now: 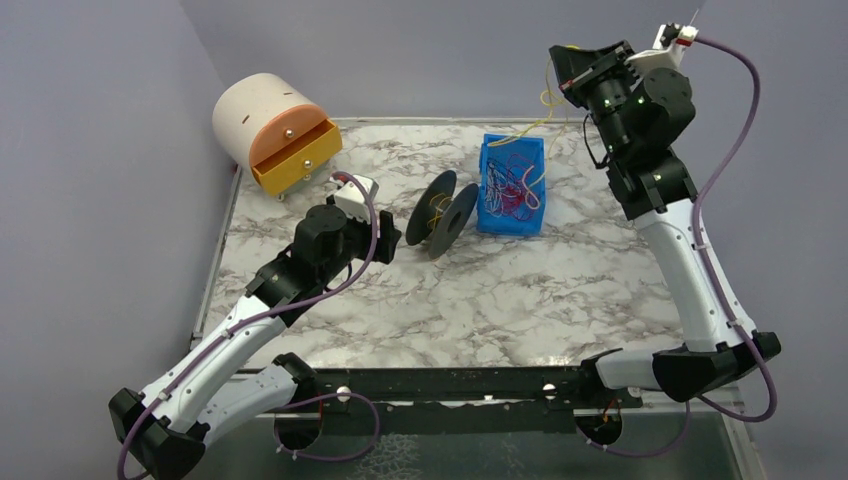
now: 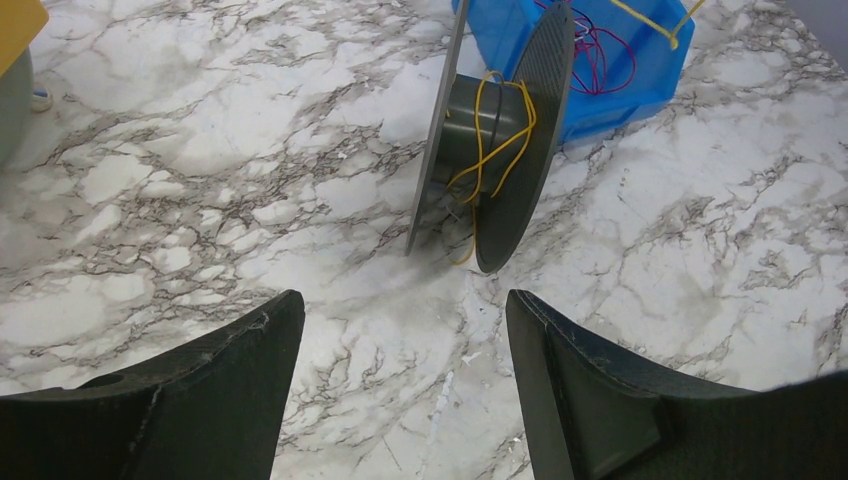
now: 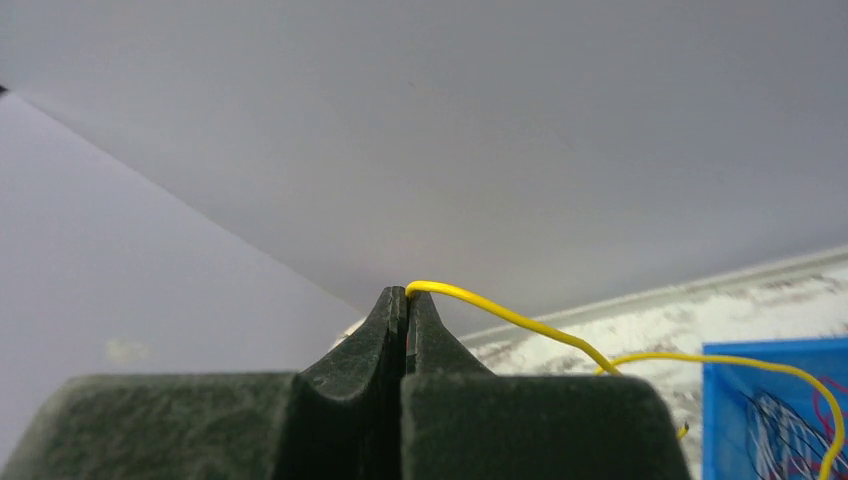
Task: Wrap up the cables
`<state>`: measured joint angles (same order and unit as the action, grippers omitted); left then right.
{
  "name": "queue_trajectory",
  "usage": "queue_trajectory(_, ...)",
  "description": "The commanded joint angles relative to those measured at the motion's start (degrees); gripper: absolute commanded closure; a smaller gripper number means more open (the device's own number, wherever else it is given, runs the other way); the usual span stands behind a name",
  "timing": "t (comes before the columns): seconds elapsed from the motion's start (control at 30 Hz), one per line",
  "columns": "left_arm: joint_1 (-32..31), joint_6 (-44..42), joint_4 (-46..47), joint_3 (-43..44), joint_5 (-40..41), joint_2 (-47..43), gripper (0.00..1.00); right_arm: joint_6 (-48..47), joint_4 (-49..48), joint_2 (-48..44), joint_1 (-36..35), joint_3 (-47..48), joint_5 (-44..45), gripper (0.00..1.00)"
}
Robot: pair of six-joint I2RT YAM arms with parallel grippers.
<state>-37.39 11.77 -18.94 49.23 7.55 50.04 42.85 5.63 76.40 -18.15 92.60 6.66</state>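
A black spool (image 1: 445,213) stands on its rims on the marble table, with a few turns of yellow cable (image 2: 499,128) on its hub. To its right, a blue bin (image 1: 512,185) holds tangled red, purple and yellow cables (image 1: 512,190). My right gripper (image 1: 566,88) is raised high over the table's far edge, shut on a yellow cable (image 3: 520,318) that hangs down to the bin (image 3: 730,400). My left gripper (image 2: 405,320) is open just left of the spool (image 2: 500,140), well above the table, with nothing between its fingers.
A cream drum-shaped container with an open orange drawer (image 1: 290,155) stands at the far left corner. Walls rise close behind and to the left of the table. The arm bases sit on a dark rail (image 1: 450,385) at the near edge.
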Motion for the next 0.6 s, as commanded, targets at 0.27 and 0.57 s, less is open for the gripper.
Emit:
queue_trajectory(0.27, -0.5, 0.3, 1.3, -0.5, 0.5, -0.3, 0.23, 0.7, -5.7, -2.6, 0.2, 13.2, -13.0, 0.99)
queue_trajectory(0.57, -1.5, -2.4, 5.7, -1.3, -8.9, -5.7, 0.23, 3.3, -6.0, -9.9, 0.2, 6.7, -18.7, 0.99)
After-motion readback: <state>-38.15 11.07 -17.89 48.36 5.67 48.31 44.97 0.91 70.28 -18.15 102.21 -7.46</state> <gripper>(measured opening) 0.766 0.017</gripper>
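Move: Far below the right hand, which already holds the yellow cable high in the air, the blue box sits roughly 8 cm farther out, neither left nor right, some 44 cm down. The grey spool the cable is meant for stands about 16 cm to the right hand's left, 2 cm back and 40 cm lower. From the idle left hand the spool is about 12 cm ahead, 9 cm to the right and 14 cm below. Hauling the pinched yellow cable higher above the blue box, the right hand rises about 13 cm and draws back some 11 cm towards its base, climbing first and ending in an almost level pull back. Its fingers stay shut, tip upward by about 20 degrees and swing a little counter-clockwise. ##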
